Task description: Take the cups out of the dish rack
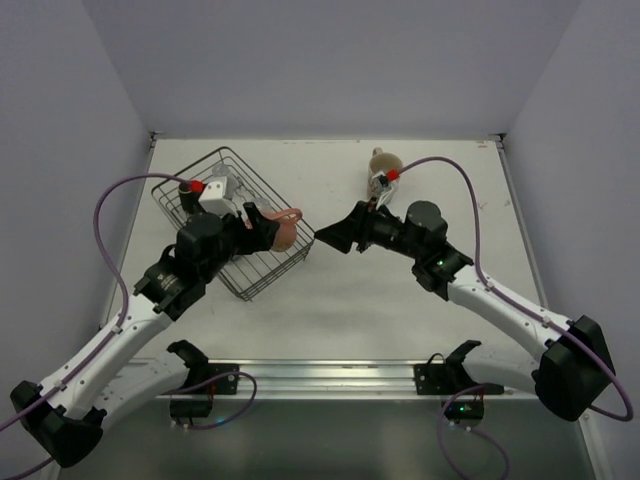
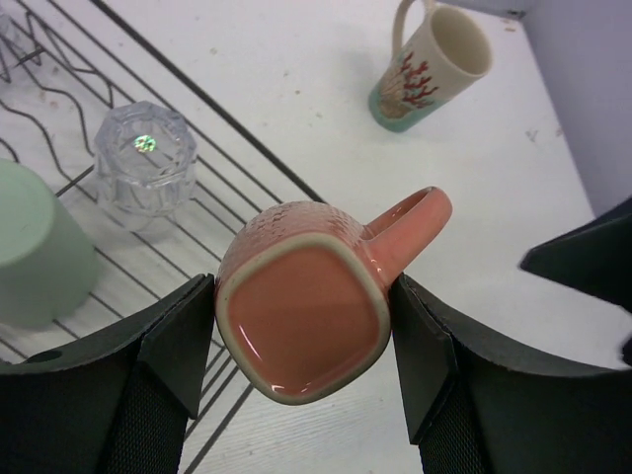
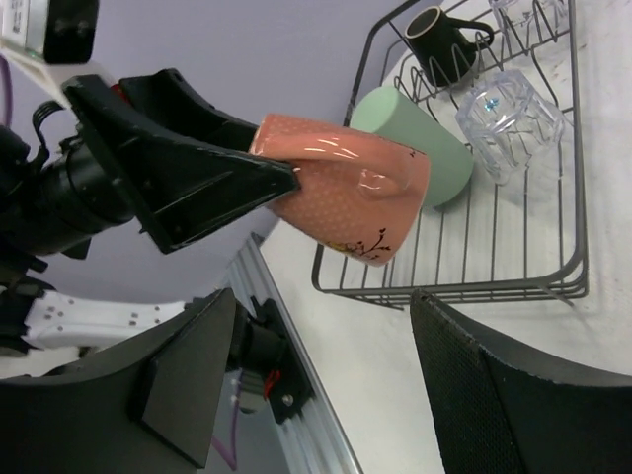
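My left gripper (image 1: 268,232) (image 2: 304,341) is shut on the salmon-pink mug (image 1: 288,232) (image 2: 306,306) (image 3: 346,193), holding it in the air over the dish rack's (image 1: 262,183) (image 2: 197,94) (image 3: 464,289) right corner, handle pointing right. My right gripper (image 1: 330,238) (image 3: 326,341) stands open just right of the mug, with nothing between its fingers. Inside the rack are a pale green cup (image 2: 30,247) (image 3: 420,138), an upturned clear glass (image 2: 146,158) (image 3: 509,118) and a black mug (image 3: 439,39). A cream patterned mug (image 1: 384,163) (image 2: 430,69) stands upright on the table.
The white table (image 1: 400,300) is enclosed by pale walls at the back and sides. A metal rail (image 1: 330,375) with the arm bases runs along the near edge. Purple cables (image 1: 470,200) loop above both arms.
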{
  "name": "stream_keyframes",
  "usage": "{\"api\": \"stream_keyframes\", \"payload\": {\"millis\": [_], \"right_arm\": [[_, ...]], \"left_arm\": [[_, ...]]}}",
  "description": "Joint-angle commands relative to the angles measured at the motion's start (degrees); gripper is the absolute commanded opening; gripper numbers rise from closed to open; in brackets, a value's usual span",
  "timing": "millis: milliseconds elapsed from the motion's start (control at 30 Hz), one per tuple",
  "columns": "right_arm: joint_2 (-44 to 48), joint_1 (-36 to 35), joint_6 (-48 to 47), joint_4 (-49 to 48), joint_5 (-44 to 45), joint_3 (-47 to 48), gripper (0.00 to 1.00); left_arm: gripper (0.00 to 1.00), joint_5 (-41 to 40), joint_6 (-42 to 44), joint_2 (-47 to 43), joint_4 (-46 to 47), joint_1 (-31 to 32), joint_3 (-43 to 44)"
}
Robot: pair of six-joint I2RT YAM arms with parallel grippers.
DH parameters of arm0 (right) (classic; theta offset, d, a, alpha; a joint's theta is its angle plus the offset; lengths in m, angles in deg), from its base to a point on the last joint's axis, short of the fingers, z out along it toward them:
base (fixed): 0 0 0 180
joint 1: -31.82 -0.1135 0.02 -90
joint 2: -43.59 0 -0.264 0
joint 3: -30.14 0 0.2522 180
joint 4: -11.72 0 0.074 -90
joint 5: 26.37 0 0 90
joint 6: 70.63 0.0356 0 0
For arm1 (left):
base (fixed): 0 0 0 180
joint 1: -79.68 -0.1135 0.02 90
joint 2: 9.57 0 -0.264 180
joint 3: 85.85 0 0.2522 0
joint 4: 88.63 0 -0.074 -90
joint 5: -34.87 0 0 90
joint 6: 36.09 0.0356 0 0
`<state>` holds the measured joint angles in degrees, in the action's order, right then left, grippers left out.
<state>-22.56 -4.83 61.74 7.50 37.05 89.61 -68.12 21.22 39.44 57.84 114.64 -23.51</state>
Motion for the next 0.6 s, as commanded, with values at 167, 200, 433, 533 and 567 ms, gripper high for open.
{"api": "stream_keyframes", "payload": {"millis": [167, 200, 433, 533, 567], "right_arm": [[-0.91, -0.45, 14.22, -25.13, 3.21, -10.72, 0.73], [-0.91, -0.53, 14.41, -27.26, 1.82, -12.3, 0.73], [-2.67, -1.41, 14.23, -36.77, -7.49, -12.23, 0.73], [-2.93, -1.59, 12.92, -37.39, -8.22, -11.44, 0.73], [-2.93, -1.59, 12.83, -37.65, -8.13, -11.35, 0.73]], "left_arm": [[0.13, 12.45, -9.23, -4.8, 18.35, 0.2, -0.59], [0.13, 12.73, -10.54, -4.81, 20.97, 0.2, -0.94], [0.13, 18.18, -14.86, -4.1, 27.76, 0.2, -2.87], [0.13, 20.89, -16.26, -3.23, 29.7, 0.2, -3.31], [0.13, 21.6, -16.79, -2.96, 31.09, 0.2, -3.66]]}}
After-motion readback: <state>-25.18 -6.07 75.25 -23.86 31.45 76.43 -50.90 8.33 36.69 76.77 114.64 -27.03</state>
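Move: The pink cup is already pinched in my left hand; my open right gripper waits about 12 cm to that hand's right, 1 cm farther back and nearly level. In the rack, the clear glass sits some 14 cm ahead of my left hand, 4 cm left and 15 cm down; the green cup lies about 11 cm ahead, 13 cm left, equally low. From my right hand, the pink cup is some 10 cm left and 1 cm ahead. I keep my grip and lift the pink cup with my left hand about 7 cm, carrying it some 6 cm right and slightly back towards my right gripper, rolling its right side up and turning clockwise. My right hand dips 3 cm, rises again and draws back about 3 cm, fingertips tipping up some 15 degrees, jaws still open; no contact with the cup can be seen. ##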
